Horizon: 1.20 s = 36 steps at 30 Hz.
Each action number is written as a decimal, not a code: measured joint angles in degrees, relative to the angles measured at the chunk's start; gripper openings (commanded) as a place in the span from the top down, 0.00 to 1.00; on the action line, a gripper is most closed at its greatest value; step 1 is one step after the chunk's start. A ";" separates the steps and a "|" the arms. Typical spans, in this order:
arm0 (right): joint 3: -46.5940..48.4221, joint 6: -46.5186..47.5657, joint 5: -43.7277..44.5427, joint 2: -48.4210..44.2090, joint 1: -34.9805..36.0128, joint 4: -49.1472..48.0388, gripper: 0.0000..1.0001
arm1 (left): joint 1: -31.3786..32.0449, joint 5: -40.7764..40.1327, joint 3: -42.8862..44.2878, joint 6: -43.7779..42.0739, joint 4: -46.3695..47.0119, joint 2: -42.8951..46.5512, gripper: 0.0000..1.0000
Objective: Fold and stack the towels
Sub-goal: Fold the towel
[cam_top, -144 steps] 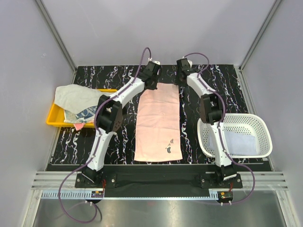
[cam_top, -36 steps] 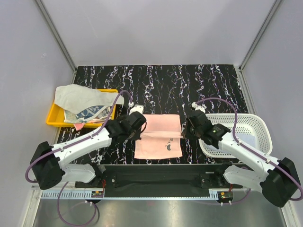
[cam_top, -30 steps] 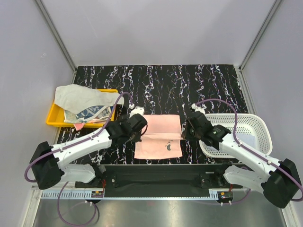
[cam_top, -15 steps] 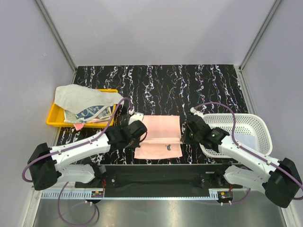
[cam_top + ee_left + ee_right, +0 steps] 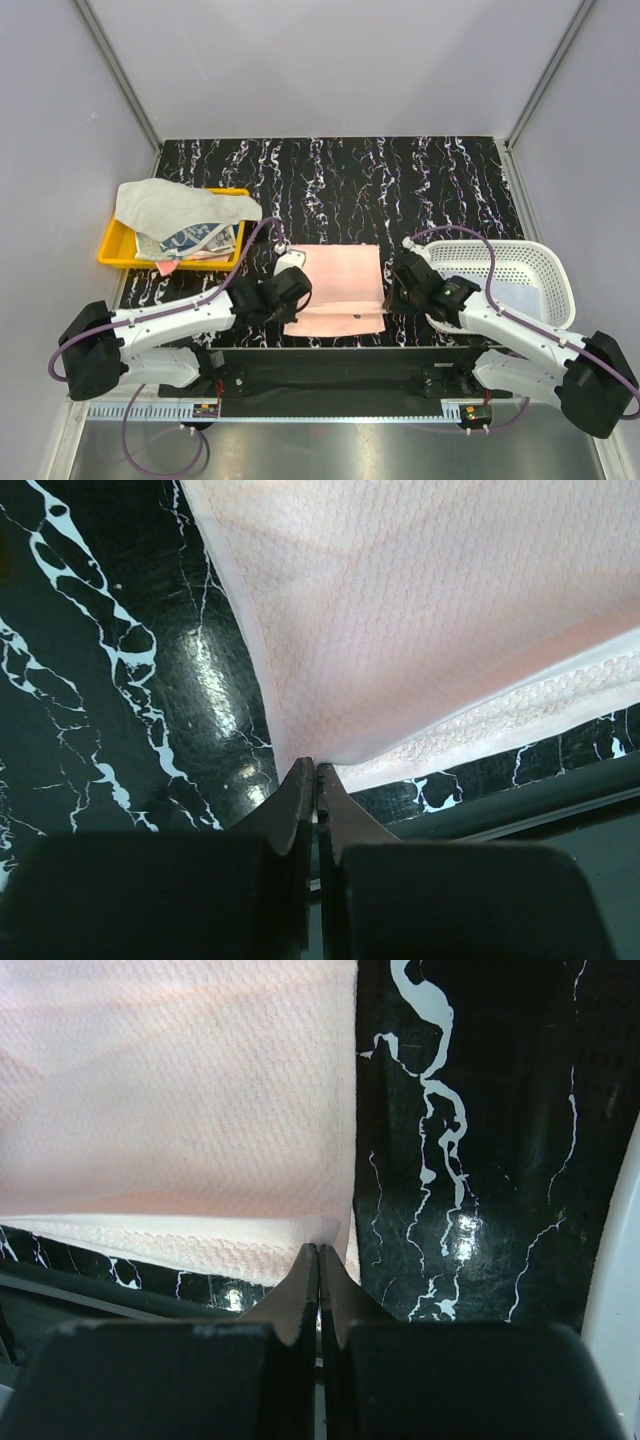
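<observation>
A pale pink towel (image 5: 340, 285) lies folded over on itself on the black marbled table, its upper layer reaching almost to the near edge. My left gripper (image 5: 291, 298) is shut on that layer's left corner (image 5: 300, 750); the fingertips (image 5: 315, 767) pinch the cloth. The right gripper (image 5: 393, 297) is shut on the right corner (image 5: 335, 1225), seen at its tips (image 5: 318, 1248). A white textured underlayer (image 5: 500, 720) peeks out below the pink fold. More towels (image 5: 175, 210), whitish and blue-patterned, are heaped in the yellow tray (image 5: 112, 250).
A white mesh basket (image 5: 530, 255) stands at the right, close to the right arm, with a pale blue cloth (image 5: 510, 300) inside. The table's near edge and black rail (image 5: 340, 355) run just in front of both grippers.
Both grippers have drawn the towel's far edge toward the near edge, laying the upper layer over the lower one. The dark print on the towel is now mostly covered.
</observation>
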<state>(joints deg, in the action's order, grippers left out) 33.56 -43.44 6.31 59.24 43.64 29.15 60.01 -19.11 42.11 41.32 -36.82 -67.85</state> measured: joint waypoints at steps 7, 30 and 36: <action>-2.73 -1.18 -1.09 -0.02 0.28 -1.79 1.00 | 1.25 1.09 -3.08 1.33 2.19 0.00 1.00; -5.81 -3.37 -3.98 -4.92 2.08 -0.37 0.59 | 3.32 2.43 -6.25 3.43 0.92 6.36 0.50; 1.86 -1.25 -1.68 -3.54 2.10 2.91 0.57 | 2.67 1.79 -3.28 2.34 -1.07 13.84 0.39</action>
<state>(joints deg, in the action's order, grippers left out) 35.42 -44.69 4.62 55.70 45.74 32.05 62.67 -17.32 38.83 43.66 -37.89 -54.02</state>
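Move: Both hands already hold the pink towel's top edge by its corners. The bottom layer's near left corner lies about 3 cm back, 1 cm left and 4 cm below the left hand; its near right corner is some 4 cm back, straight in line, and 4 cm below the right hand. The yellow bin stands roughly 17 cm ahead and 23 cm left of the left hand, the white basket about 4 cm ahead and 22 cm right of the right hand. Still pinching the two corners, both hands carry the top edge down and back some 3 cm each way onto the towel's near edge, then open and let go. They lift clear by about 5 cm, the right also easing 2 cm forward, the left rolling some 10 degrees so that its left side dips. ##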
